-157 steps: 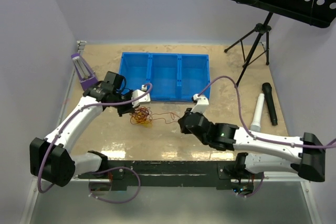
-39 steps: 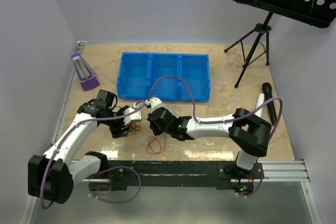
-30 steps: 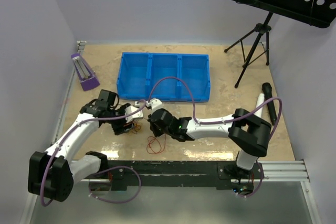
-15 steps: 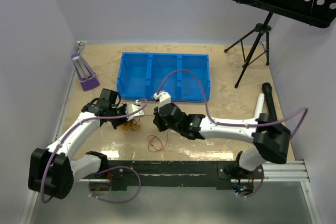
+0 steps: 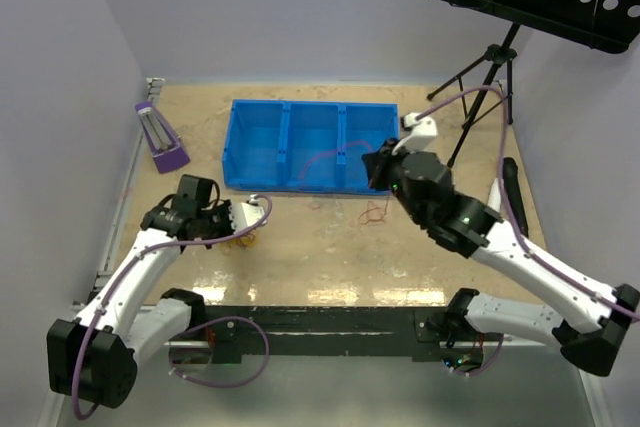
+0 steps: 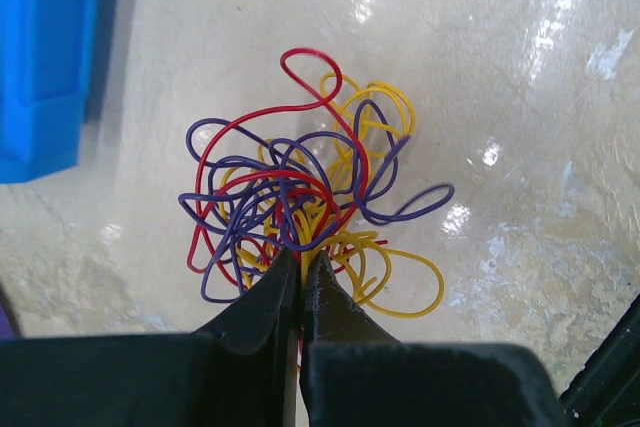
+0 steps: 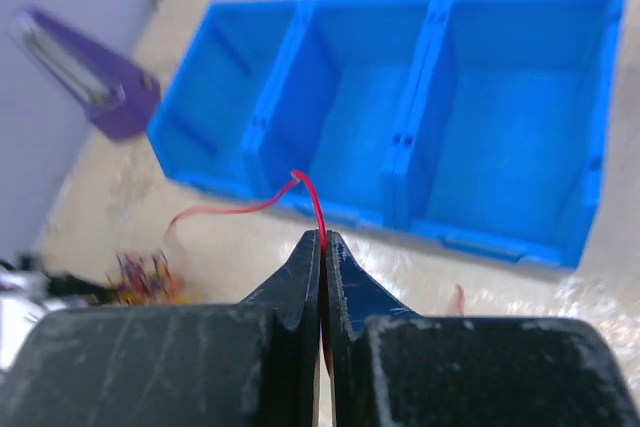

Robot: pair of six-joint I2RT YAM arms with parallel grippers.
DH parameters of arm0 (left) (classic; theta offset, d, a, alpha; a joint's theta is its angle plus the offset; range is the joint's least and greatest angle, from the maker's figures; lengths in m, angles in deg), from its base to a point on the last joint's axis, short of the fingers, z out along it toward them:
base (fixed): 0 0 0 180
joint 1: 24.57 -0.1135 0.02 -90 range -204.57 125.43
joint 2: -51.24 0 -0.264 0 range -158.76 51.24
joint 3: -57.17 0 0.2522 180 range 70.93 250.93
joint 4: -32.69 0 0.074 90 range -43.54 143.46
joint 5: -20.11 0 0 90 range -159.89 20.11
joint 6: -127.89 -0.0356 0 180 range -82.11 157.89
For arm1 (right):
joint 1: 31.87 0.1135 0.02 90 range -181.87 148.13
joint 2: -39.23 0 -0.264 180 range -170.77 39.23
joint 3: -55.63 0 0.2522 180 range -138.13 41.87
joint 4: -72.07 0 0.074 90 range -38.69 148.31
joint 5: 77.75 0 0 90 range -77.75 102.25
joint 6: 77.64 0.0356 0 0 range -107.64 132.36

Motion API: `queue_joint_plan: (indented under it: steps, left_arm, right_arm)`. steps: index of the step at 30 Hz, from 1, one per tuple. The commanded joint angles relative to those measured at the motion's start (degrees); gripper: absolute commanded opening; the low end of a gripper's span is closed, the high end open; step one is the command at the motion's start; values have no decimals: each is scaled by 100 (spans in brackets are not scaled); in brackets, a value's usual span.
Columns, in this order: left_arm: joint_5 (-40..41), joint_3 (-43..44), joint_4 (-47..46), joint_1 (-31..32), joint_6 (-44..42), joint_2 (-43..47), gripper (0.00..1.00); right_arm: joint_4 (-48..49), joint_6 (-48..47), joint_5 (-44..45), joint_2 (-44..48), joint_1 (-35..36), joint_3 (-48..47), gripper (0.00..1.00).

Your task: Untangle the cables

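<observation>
The cables (image 6: 300, 197) are a clump of red, purple and yellow wires lying on the table, seen small in the top view (image 5: 243, 238). My left gripper (image 6: 301, 262) is shut on yellow and red strands at the clump's near edge, at the left (image 5: 233, 228). One red cable (image 7: 250, 208) is free of the clump and is pinched in my shut right gripper (image 7: 322, 243). That gripper (image 5: 373, 169) is raised by the right end of the blue bin. The red cable (image 5: 335, 155) arcs left from it, with a loop (image 5: 375, 213) hanging below.
A blue three-compartment bin (image 5: 313, 103) stands at the back centre, also in the right wrist view (image 7: 440, 7). A purple holder (image 5: 160, 139) leans at the back left. A black microphone (image 5: 509, 185) and a tripod stand (image 5: 485, 75) are at the right.
My right gripper has swung up and right to the bin, carrying the red cable away from the clump. My left gripper has shut on the clump and drawn it slightly left.
</observation>
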Motion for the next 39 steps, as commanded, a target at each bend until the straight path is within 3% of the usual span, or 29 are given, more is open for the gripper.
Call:
queue_joint_plan:
  steps: [1,5,9,20,28,39]
  left_arm:
    - [310,-281,-129,-38,-138,58,0]
    - [424,-457,-330,-38,-155,-3,0]
    - [433,-545,-419,-38,-138,-12,0]
    - [-190,271,160,-38,143,-39,0]
    - [-525,694,600,-38,205,93,0]
    - [-613,914,776,-38,240,76,0]
  right_arm:
    - [-190,-297,683,538,-231,-965,0]
    - [-428,-411,1122,591,-257,-1608,0]
    - [-428,-632,851,416,-275,-2161,0]
    - [327,-1123,807,-419,-310,-2681,0]
    - [1259,-1616,816,-1043,-608,-2637,0]
    - [2041,-1607,280,-1843,-1347,-2067,0]
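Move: Out ahead of the right hand, about 14 cm on, 3 cm to its right and some 26 cm below, lies the blue bin's right compartment; the tangle is 7 cm back, 28 cm left and 22 cm below. The left hand holds that tangle just under its fingertips; from it the bin's left compartment lies 20 cm ahead, 3 cm right and 5 cm below, the right compartment 20 cm ahead and 32 cm right. Sweeping up fast, the right hand lifts the pinched red cable nearly 19 cm, drifting right, away from the tangle; then it sinks about 5 cm and reaches forward to high above the bin's right compartment, fingers tipping up some 20 degrees and turning clockwise. The left hand keeps its grip on the tangle, dipping 3 cm, then rising 6 cm. ##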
